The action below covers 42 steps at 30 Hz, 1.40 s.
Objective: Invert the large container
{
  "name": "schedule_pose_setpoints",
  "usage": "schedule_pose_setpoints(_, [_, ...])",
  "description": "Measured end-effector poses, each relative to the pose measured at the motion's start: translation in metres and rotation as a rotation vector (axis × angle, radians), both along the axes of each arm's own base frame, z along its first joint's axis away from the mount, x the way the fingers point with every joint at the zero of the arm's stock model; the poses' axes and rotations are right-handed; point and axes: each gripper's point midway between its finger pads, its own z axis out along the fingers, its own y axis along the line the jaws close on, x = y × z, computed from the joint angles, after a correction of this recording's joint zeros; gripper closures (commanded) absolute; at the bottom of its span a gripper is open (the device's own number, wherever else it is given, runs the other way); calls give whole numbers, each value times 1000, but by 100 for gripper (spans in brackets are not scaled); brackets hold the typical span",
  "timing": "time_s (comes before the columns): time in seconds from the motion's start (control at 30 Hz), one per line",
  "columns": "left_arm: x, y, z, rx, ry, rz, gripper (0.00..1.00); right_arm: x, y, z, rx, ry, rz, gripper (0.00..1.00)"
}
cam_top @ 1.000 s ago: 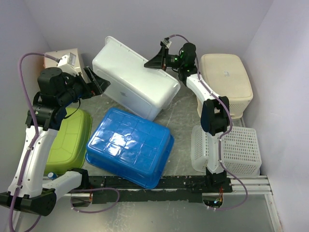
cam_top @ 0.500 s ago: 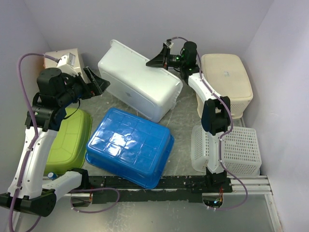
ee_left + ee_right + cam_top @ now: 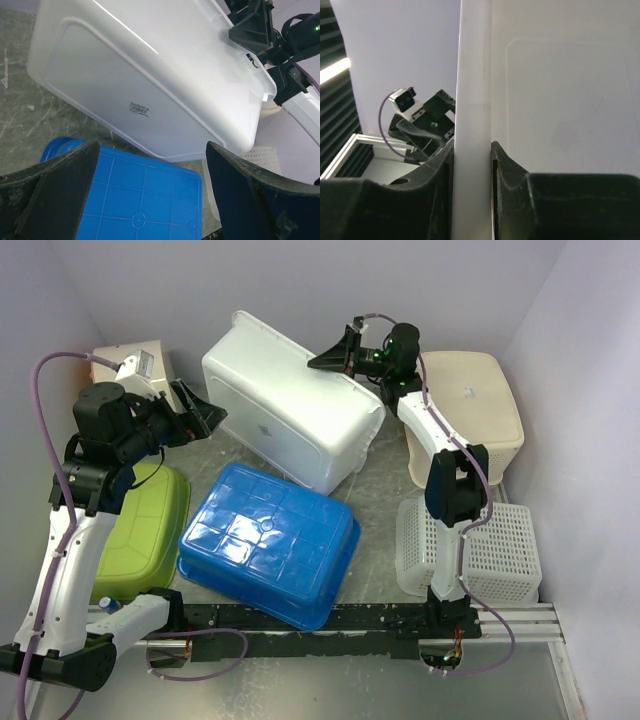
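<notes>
The large white container point(image 3: 280, 415) stands tilted on one long edge at the back of the table, its bottom with a small label point(image 3: 139, 108) facing my left wrist camera. My right gripper point(image 3: 324, 358) is shut on the container's upper rim point(image 3: 472, 100), one finger on each side of the rim wall. My left gripper point(image 3: 205, 410) is open just left of the container, apart from it. Between its spread fingers point(image 3: 60, 190) I see the container's underside and the blue bin.
A blue bin point(image 3: 270, 540) lies upside down in front of the container, close to its lower edge. A green bin point(image 3: 145, 520) sits at the left, a beige basket point(image 3: 470, 410) at the back right, a white lattice basket point(image 3: 490, 550) at the right, a box point(image 3: 130, 360) at the back left.
My right gripper has moved right and up with the rim, tipping the white container steeper and shifting it slightly right. The left arm has barely moved.
</notes>
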Motion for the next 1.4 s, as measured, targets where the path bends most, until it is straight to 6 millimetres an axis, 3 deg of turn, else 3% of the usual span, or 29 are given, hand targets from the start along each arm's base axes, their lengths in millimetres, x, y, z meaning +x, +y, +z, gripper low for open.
schedule_pose_setpoints(0.13, [0, 0, 0, -2, 0, 0, 1, -2, -10, 0, 52, 39, 9, 100])
schedule_pose_setpoints(0.33, [-1, 0, 1, -11, 2, 2, 1, 12, -15, -36, 95, 171, 9, 100])
schedule_pose_setpoints(0.53, [1, -3, -3, -28, 14, 0, 1, 14, -18, -34, 103, 169, 19, 100])
schedule_pose_setpoints(0.73, [7, -12, -22, -56, 61, -35, 1, 36, -27, -42, 98, 191, -11, 84])
schedule_pose_setpoints(0.93, [15, -28, -39, -91, 104, -92, 1, 72, -64, -58, 68, 208, -128, 65])
schedule_pose_setpoints(1.1, [18, -42, -42, -102, 108, -132, 1, 90, -86, -77, 12, 156, -190, 52])
schedule_pose_setpoints(1.2, [18, -46, -41, -104, 102, -145, 1, 93, -87, -83, -10, 139, -199, 48])
schedule_pose_setpoints(1.4, [19, -50, -36, -113, 83, -157, 1, 98, -81, -88, -74, 72, -199, 24])
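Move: The right hand already grips the edge of the tilted large white container, whose middle lies about 7 cm to its left, 5 back and 16 below. The cream bin is some 34 cm right, 3 back and 20 below. From the open left hand, the large container's middle is about 17 cm right, 10 ahead and 18 below; the blue tub lies roughly 12 right, 11 back and 31 below. Right hand carries the large container's edge about 10 cm forward, right and down, opening late; left hand follows rightward. ##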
